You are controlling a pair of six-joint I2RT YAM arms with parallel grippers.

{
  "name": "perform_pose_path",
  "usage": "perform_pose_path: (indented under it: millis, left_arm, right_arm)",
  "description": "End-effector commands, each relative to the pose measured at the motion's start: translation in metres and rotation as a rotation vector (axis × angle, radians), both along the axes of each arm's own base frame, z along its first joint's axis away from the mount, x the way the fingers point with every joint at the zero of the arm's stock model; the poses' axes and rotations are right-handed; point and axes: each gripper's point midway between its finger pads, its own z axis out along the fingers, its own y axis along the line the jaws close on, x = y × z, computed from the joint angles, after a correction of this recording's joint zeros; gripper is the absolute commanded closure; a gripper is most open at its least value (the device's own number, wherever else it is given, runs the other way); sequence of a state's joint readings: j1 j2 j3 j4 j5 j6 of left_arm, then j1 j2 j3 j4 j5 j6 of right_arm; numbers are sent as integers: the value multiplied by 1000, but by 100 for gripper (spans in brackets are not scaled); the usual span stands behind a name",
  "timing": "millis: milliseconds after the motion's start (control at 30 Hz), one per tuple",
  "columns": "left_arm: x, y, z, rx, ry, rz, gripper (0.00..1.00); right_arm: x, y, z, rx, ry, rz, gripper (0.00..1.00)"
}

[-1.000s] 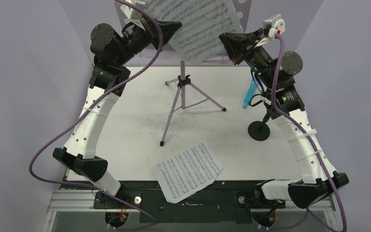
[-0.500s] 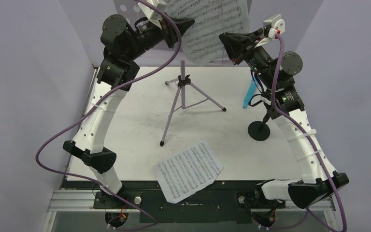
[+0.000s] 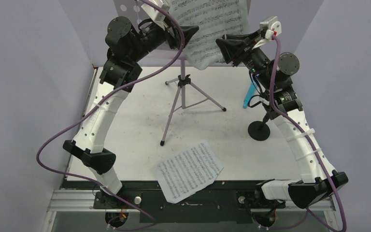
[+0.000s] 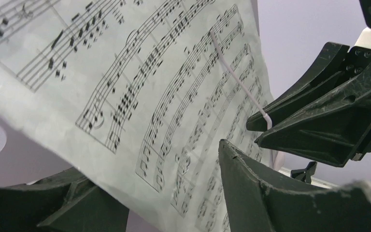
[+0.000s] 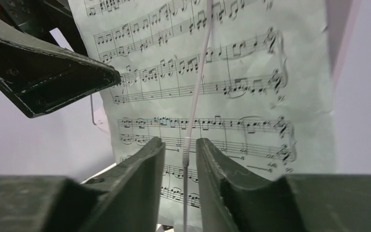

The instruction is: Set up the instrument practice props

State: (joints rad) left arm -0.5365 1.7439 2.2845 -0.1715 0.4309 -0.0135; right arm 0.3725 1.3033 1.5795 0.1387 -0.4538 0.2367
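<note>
The lilac music stand [image 3: 182, 94] rises on its tripod at the back, its perforated desk [image 3: 125, 7] at the top edge. One sheet-music page [image 3: 212, 21] leans on the desk under a thin white page-holder wire [image 5: 196, 87]. My left gripper [image 3: 191, 33] is open, its jaws wide on either side of the page's [image 4: 140, 96] left edge. My right gripper [image 3: 221, 43] faces it from the right, its jaws slightly apart with the wire standing in the narrow gap [image 5: 180, 141]. A second page [image 3: 189, 170] lies on the table near the front. The blue microphone [image 3: 248, 94] and black mic stand [image 3: 259, 129] sit at the right.
Lilac walls close in the white table [image 3: 125, 125] on three sides. The tripod legs spread over the table's middle. Purple cables loop from both wrists. The right arm passes over the mic stand and the microphone.
My left gripper swung right to the page's edge and opened, letting go of the page, which now leans steeper on the desk. My right gripper's jaws parted slightly and shifted a little left.
</note>
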Motion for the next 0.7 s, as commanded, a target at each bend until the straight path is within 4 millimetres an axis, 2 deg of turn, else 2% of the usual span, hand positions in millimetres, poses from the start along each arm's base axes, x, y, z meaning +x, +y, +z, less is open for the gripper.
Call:
perform_pose_path:
  millis: [0, 67, 367, 533, 667]
  left_arm:
    - [-9, 20, 18, -53, -47, 67, 40]
    - [-14, 23, 16, -58, -51, 72, 39]
    - [-24, 42, -6, -88, 12, 110, 38]
    - [-30, 44, -29, -149, 116, 44, 39]
    - [-41, 38, -27, -233, 176, -53, 42]
  right_arm:
    - [-9, -3, 0, 5, -4, 10, 64]
    - [-11, -4, 1, 7, -6, 5, 57]
    - [-28, -18, 10, 38, -29, -33, 43]
    - [-42, -38, 14, 71, -40, -105, 39]
    - [-42, -57, 13, 106, -10, -201, 38]
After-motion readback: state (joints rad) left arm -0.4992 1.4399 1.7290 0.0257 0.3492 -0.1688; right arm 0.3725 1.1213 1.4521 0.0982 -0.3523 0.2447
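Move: The right page-holder rod runs down between my right fingers, within about 1 cm of their middle. The sheet music lies behind that rod; from my right hand its middle is some 4 cm ahead, 2 cm left and 8 cm up. From my left hand the rod at my right fingers is about 9 cm to the right, 1 cm back and 5 cm lower, while the sheet's middle is around 3 cm ahead, 5 cm right and 3 cm up. I spread my right fingers wide around the rod, sliding down about 2.5 cm along it, then draw back and to the right, rising again, to leave the rod and sheet. Meanwhile my left hand, already open and empty, sinks about 6 cm and swings some 4 cm left, clear of the sheet's left side, easing slightly back late on as its wrist tips down about 10 degrees. ##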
